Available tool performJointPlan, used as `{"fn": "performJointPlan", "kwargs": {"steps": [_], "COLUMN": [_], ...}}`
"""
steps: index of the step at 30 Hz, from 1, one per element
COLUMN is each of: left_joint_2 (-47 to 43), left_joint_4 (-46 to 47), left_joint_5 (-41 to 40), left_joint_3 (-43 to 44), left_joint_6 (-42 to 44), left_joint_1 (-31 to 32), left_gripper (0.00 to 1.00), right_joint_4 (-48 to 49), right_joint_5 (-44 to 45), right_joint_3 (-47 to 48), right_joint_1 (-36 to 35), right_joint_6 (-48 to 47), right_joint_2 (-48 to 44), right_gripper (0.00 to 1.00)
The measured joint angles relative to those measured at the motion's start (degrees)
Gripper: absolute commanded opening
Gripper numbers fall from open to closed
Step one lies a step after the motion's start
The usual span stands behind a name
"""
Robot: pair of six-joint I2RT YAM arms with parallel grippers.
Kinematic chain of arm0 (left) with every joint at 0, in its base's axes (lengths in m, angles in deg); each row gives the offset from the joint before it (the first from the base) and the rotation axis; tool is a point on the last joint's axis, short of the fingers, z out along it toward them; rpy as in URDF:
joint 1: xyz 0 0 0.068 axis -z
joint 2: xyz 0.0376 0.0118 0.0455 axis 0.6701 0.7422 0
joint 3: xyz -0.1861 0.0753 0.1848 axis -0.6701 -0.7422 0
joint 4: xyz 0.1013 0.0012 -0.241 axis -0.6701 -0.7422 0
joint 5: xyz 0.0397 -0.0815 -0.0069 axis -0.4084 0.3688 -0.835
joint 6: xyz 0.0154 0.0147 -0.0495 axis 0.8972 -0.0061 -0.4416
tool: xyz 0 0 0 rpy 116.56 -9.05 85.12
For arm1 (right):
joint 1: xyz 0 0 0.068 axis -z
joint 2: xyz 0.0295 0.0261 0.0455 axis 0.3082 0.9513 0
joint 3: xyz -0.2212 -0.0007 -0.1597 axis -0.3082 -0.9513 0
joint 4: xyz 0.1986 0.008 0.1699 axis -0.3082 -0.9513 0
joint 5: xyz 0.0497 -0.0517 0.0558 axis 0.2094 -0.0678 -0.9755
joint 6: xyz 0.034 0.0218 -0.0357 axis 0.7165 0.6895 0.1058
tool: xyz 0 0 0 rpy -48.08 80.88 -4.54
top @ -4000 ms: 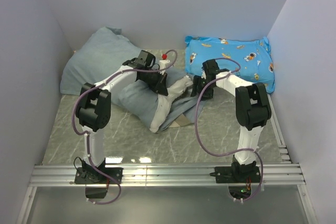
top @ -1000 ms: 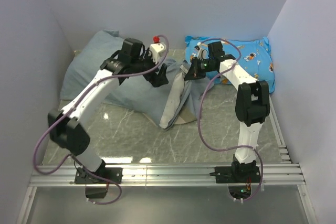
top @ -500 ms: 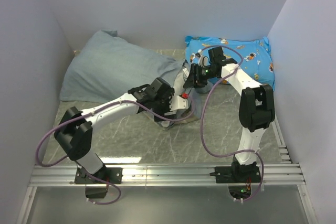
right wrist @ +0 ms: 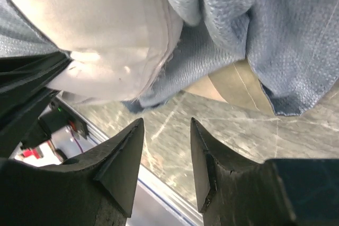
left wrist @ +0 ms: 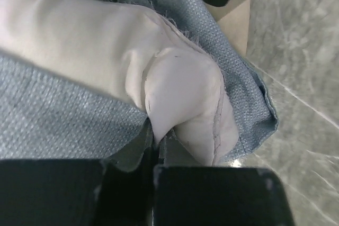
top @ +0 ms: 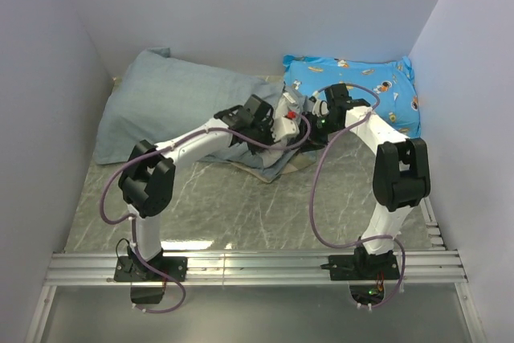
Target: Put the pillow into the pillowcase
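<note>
The grey-blue pillowcase lies puffed up at the back left, its mouth toward the centre. In the left wrist view a white corner of the pillow sticks out of the pillowcase. My left gripper is shut on a pinch of that white cloth, right at the pillowcase hem; from above the left gripper sits at the mouth. My right gripper is open just beside the mouth, nothing between its fingers, with the pillow and the pillowcase ahead of it. Seen from above, the right gripper faces the left one.
A bright blue cartoon-print cushion lies at the back right, just behind the right arm. The pillowcase's tan panel rests on the marble table. Walls close in on the left, back and right; a metal rail runs along the near edge.
The left gripper is again shut on the white cloth at the mouth, close to where it was before. The right gripper let go of the pillowcase and now stands open; the cloth has dropped.
</note>
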Motion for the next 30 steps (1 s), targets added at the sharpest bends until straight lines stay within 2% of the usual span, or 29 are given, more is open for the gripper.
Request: {"fn": "performJointPlan", "kwargs": {"steps": [6, 12, 19, 20, 21, 23, 26, 30], "left_joint_2": [0.15, 0.15, 0.15, 0.15, 0.17, 0.26, 0.46, 0.57], "left_joint_4": [-3.43, -3.91, -3.76, -3.78, -3.87, -3.89, -2.80, 3.06], "left_joint_5": [8.02, 9.94, 11.65, 12.28, 12.96, 14.14, 15.72, 14.05], "left_joint_3": [2.29, 2.27, 2.27, 2.29, 2.40, 2.84, 3.82, 3.85], "left_joint_6": [-3.23, -4.35, -6.12, -6.58, -7.34, -8.96, -14.53, -26.16], "left_joint_1": [-3.54, -4.07, -5.01, -5.33, -5.73, -6.43, -7.78, -8.94], "left_gripper": [0.00, 0.00, 0.00, 0.00, 0.00, 0.00, 0.00, 0.00], "right_joint_4": [7.15, 16.11, 18.36, 18.36, 18.34, 18.32, 18.10, 16.81], "right_joint_5": [4.59, 8.50, 13.14, 13.73, 14.25, 14.32, 12.68, 5.16], "right_joint_3": [-0.31, -0.35, 0.63, 0.61, 0.61, 0.61, 0.55, -0.50], "right_joint_1": [-0.04, -0.33, -3.10, -3.41, -3.85, -4.33, -4.28, -3.98], "right_joint_6": [7.48, 15.30, 18.51, 18.56, 18.60, 18.16, 17.64, 13.11], "right_joint_2": [-0.24, 2.69, 9.05, 9.40, 9.79, 10.43, 10.43, 8.17], "right_gripper": [0.50, 0.50, 0.48, 0.45, 0.27, 0.03, 0.00, 0.00]}}
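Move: From the half-open right hand, the loose rim of the grey pillowcase's mouth lies about 6 cm ahead, 2 cm to the left and 6 cm below. The cream pillow's bare end is some 7 cm to that hand's left, 3 cm ahead and 4 cm down; the patterned blue pillow lies about 16 cm ahead, 12 cm right and 6 cm lower. From the left hand, already pinching the cream pillow's corner, the rim is around 10 cm right, 6 cm ahead and 6 cm down. The right hand reaches about 7 cm forward past the cream pillow's bare end, turning clockwise some 15 degrees, then sinks about 6 cm, easing left; there its fingers shut on the grey pillowcase rim, and it starts up, back and left towards the left hand, turning partly back. The left hand keeps its pinch on the cream pillow's corner, nearly still at first, then lifts it about 3 cm and forward a little as the wrist tilts and turns some 30 degrees. ##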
